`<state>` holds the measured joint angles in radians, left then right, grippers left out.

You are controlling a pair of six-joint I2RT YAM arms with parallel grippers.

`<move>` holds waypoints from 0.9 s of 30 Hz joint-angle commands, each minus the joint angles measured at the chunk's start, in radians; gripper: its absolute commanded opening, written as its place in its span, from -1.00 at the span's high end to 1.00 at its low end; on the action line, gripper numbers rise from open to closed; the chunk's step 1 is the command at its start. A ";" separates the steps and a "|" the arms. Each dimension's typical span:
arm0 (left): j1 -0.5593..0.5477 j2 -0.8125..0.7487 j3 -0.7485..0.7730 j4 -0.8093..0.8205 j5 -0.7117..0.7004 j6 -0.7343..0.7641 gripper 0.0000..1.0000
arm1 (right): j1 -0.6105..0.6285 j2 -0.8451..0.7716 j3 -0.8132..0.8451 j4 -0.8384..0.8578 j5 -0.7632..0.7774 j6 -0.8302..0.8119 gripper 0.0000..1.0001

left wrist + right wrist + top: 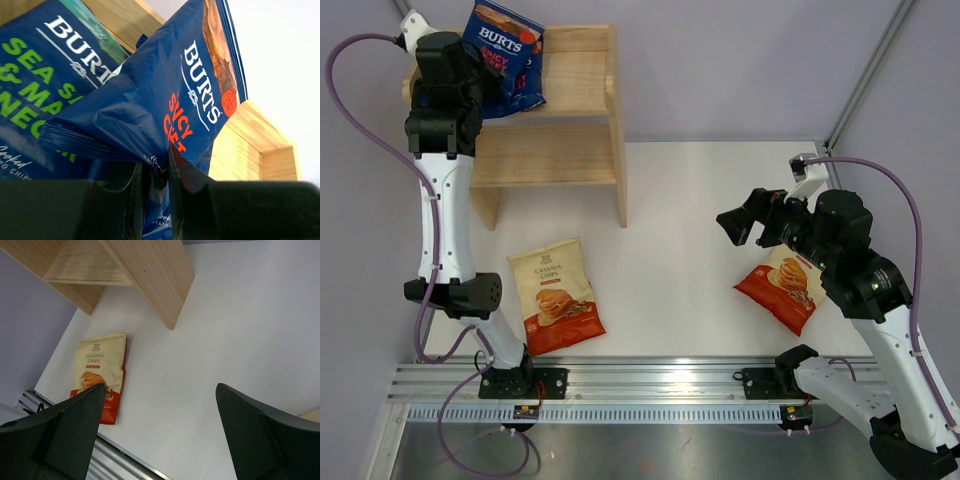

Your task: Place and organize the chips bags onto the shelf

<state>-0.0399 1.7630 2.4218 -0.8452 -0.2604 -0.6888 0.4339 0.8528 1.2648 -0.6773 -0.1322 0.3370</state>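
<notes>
My left gripper is shut on the lower edge of a dark blue BURTS bag with red lettering and holds it at the left of the shelf's top tier. In the top view this bag stands tilted beside my left wrist. A second BURTS bag with green lettering is close on its left. A cream bag lies flat on the table in front of the shelf and also shows in the right wrist view. Another cream bag lies under my right arm. My right gripper is open and empty above the table.
The shelf's lower tier shows bare wood, and its right side panel stands on the white table. The wooden side panel is some way right of the held bag. A metal rail runs along the near edge.
</notes>
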 commanded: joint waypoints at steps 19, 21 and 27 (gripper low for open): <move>0.028 -0.063 0.020 0.121 0.247 -0.224 1.00 | 0.005 0.017 0.028 0.036 -0.009 0.022 -0.99; 0.026 -0.080 -0.030 0.115 0.233 -0.261 1.00 | 0.005 0.015 0.027 0.039 -0.009 0.020 -0.99; -0.009 -0.125 -0.089 0.081 0.204 -0.307 1.00 | 0.006 0.012 0.028 0.036 -0.007 0.027 -0.99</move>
<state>-0.0288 1.6680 2.3295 -0.7769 -0.0513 -0.9409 0.4339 0.8745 1.2659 -0.6769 -0.1326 0.3550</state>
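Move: To the right of the left hand, which holds the second chilli bag upright by its lower end, is the clear part of the top shelf, some 13 cm right, 4 cm ahead and 8 cm below. The chilli bag already shelved stands behind the held one, about 5 cm ahead and 3 cm right; the sea salt bag is roughly 5 cm ahead and 12 cm left. From the right hand, that clear part is about 28 cm ahead and 40 cm left. Sliding the gripped chilli bag rightward across the front of the shelved one, the left hand travels about 4 cm towards the clear part of the top shelf, at first creeping forward, then rising some 3 cm and easing back 3 cm. The wrist dips its left side roughly 15 degrees and turns about 10 degrees clockwise; the fingers keep their pinch. ##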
